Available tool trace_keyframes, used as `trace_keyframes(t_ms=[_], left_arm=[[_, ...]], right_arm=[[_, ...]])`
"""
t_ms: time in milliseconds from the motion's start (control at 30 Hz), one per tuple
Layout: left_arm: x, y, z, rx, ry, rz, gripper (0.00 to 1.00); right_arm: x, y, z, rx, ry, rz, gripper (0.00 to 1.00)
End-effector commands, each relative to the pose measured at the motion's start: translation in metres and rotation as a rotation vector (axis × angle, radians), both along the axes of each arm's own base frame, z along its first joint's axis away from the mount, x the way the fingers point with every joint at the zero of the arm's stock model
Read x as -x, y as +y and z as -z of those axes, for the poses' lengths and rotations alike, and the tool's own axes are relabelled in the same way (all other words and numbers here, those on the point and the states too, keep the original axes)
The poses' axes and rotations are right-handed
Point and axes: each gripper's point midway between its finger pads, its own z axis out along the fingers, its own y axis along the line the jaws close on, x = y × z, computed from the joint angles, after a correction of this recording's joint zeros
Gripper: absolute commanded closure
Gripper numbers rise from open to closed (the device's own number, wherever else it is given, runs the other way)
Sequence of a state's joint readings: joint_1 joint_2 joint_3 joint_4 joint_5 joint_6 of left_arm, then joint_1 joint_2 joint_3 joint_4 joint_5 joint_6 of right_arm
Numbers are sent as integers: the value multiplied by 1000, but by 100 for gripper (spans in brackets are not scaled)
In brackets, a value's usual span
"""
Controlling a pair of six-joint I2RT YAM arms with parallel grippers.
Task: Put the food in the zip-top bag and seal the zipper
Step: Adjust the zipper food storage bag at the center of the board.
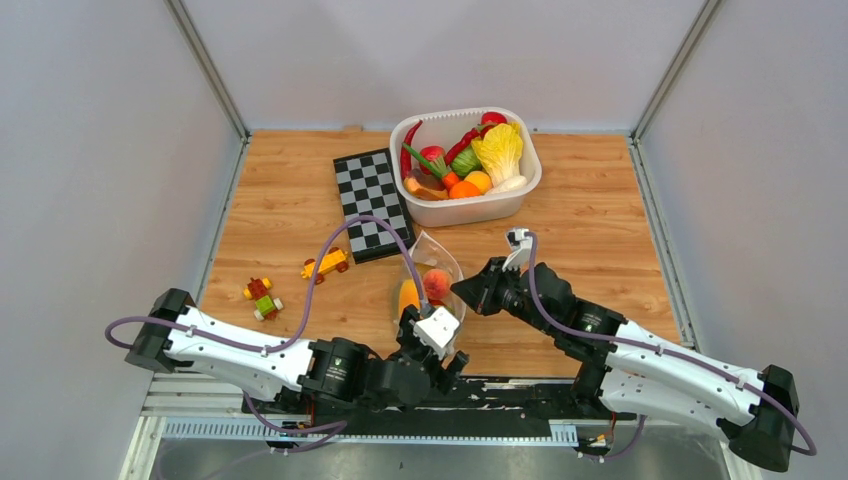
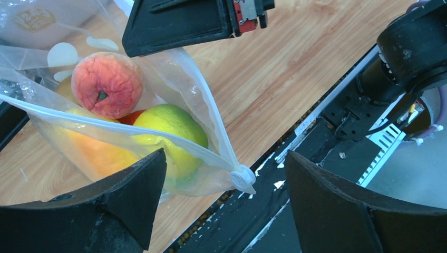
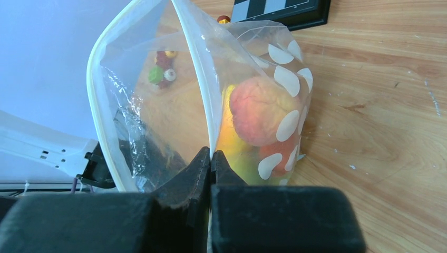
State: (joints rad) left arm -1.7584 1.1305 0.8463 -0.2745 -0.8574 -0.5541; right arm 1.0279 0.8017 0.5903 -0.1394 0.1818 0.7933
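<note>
The zip-top bag [image 1: 428,272] lies near the table's front edge with its mouth gaping. Food sits inside it: a pink peach [image 2: 107,83], a yellow-green lemon [image 2: 171,129] and an orange fruit [image 2: 97,154]. My right gripper [image 3: 211,154] is shut on the zipper [image 3: 204,84], pinching one lip of the mouth and holding it up. My left gripper [image 2: 224,182] is open at the bag's near corner. The white zipper slider [image 2: 242,178] lies between its fingers [image 2: 124,192], touching neither.
A white tub [image 1: 470,210] at the back holds more food: a cabbage [image 1: 498,152], red chillies and oranges. A chessboard [image 1: 372,203] lies left of the tub. Two toy brick cars [image 1: 327,264] [image 1: 262,297] sit at the front left. A black rail [image 1: 520,390] runs just in front of the bag's near corner.
</note>
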Motion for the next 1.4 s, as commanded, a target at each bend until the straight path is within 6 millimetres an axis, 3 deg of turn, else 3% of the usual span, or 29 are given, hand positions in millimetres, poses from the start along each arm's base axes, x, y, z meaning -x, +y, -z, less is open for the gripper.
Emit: trace_keyframes(t_ms=[0,267,633,767,867,1000,1067,1367], left_arm=[[-6,-1,-9,38,9,-75,14],[-12,11,-3,14,17,-136,35],[-17,18,-19,68,-20,-127,79],[-20,26,-22,77,-31,-137,90],[-21,30,-27,86,-38,-128,100],[-23,40,-39,109,-54,-99,100],[-24,48,-46,125,-65,-85,100],[-17,83,-76,106,-96,81,100]], right_arm=[[1,13,-54,-149,-57,-39,100],[4,12,-60,-164,-64,-44,100],[6,7,-53,-129,-85,-59,98],[8,5,-56,-128,-118,-73,93],[8,4,-60,-123,-160,-85,78],[5,-7,-71,-42,-269,-90,49],[1,-15,-77,17,-334,-80,41],[-8,-41,-95,262,-702,-118,37]])
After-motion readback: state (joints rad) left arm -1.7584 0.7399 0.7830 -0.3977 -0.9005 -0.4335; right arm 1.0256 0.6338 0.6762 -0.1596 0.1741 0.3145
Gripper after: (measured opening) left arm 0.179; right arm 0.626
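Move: The near end of the bag's zipper lies almost between the open left fingers, about 1 cm ahead, 1 cm left and 2 cm below them. The peach in the bag is some 10 cm ahead of the left hand, 3 cm left and 12 cm down. The yellow toy car lies roughly 12 cm ahead and 24 cm left, the chessboard's middle 24 cm ahead and 14 cm left, both on the table. From the right hand, shut on the zipper edge, that near end is about 9 cm back. The left fingers pinch the near end of the zipper: they dip 1–2 cm with a slight shift left and forward, close on it, then draw it left and up, ending about 7 cm left and 5 cm higher. The right hand keeps its grip while easing up a little, then opens to let go of the zipper edge and rises away, about 7 cm up in all and slightly right, tipping its fingers up some 25 degrees. ##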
